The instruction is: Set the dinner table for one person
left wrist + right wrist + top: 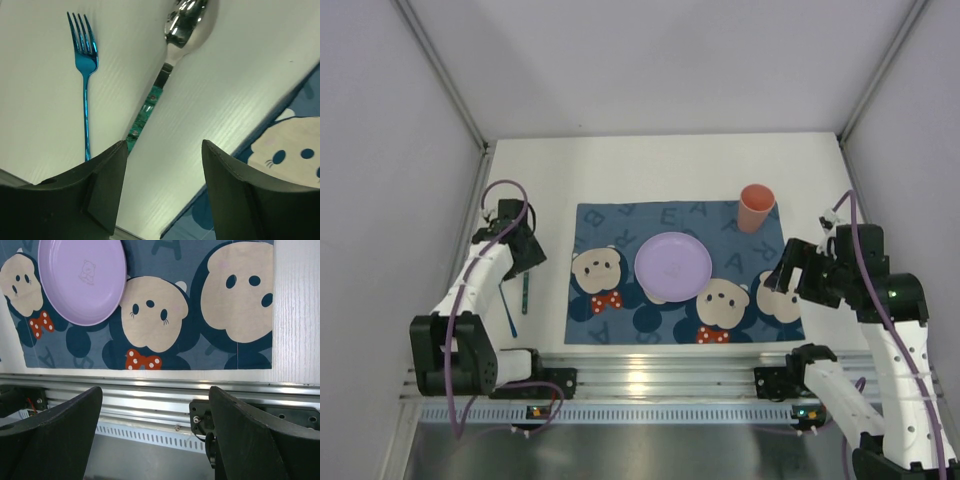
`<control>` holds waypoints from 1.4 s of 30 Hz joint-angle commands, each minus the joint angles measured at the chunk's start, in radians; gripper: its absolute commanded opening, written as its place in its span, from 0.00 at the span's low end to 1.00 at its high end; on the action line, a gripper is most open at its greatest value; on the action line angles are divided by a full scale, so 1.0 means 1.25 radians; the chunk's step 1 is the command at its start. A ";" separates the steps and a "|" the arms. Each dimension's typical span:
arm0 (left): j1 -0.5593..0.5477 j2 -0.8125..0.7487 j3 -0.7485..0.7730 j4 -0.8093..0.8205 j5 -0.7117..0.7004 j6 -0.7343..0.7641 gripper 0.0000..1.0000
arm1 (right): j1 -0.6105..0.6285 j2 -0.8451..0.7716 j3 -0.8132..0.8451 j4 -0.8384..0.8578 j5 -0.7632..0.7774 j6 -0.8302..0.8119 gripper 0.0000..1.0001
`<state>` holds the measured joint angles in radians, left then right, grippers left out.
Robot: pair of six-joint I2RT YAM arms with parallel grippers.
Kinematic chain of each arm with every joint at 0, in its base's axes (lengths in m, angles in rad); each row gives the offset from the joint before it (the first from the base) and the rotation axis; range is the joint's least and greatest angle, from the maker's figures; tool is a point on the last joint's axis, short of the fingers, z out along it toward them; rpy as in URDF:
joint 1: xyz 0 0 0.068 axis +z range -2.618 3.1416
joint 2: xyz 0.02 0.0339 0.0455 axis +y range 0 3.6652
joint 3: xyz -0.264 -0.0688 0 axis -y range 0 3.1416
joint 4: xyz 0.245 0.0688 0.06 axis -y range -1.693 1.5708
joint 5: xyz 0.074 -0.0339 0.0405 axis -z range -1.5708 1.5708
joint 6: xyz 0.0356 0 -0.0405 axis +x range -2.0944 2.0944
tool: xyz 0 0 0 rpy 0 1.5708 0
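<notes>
The white dinner table (620, 170) carries a blue cartoon-mouse placemat (620, 225) with a purple plate (673, 265) at its middle and an orange cup (756, 207) at its far right corner. A blue fork (508, 310) and a green-handled spoon (525, 292) lie side by side on the bare table left of the placemat. My left gripper (527, 255) is open and empty just above them. In the left wrist view the fork (85, 75) and spoon (182, 25) lie ahead of the open gripper (162, 165). My right gripper (782, 275) is open and empty over the placemat's right edge.
The aluminium rail (650, 365) runs along the table's near edge, also in the right wrist view (150, 390), where the plate (82, 277) and placemat (200, 347) show. Grey walls close the left, right and far sides. White tabletop lies beyond the placemat.
</notes>
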<state>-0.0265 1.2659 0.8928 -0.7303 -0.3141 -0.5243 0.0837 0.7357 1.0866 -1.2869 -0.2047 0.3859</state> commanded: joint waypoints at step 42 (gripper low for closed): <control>-0.089 0.076 0.165 0.058 0.172 0.004 0.00 | 0.056 0.037 0.061 0.022 0.041 -0.006 0.88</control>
<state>0.0132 1.4628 1.0039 -0.6594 -0.0830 -0.4084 0.1421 0.7921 1.1023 -1.2736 -0.1543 0.3771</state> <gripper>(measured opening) 0.172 0.883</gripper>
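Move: The spoon lies on the table below the open left fingers. Its middle is about 8 cm down, some 2 cm ahead and 2 cm left, with its bowl away from the robot and its green handle towards it. The fork is about 5 cm back and 7 cm left of this hand, and the placemat's left edge roughly 9 cm right and 3 cm ahead. From the right hand the spoon lies about 64 cm left, 15 cm ahead and 20 cm down. Down about 8 cm onto the spoon goes the left hand, drifting first a little left, then slightly forward, its fingers tipping some 10 degrees nearer to straight down. They close and pinch the upper part of the green handle, behind the neck. Then the hand lifts about 6 cm while swinging right some 4 cm towards the placemat and a little forward. ##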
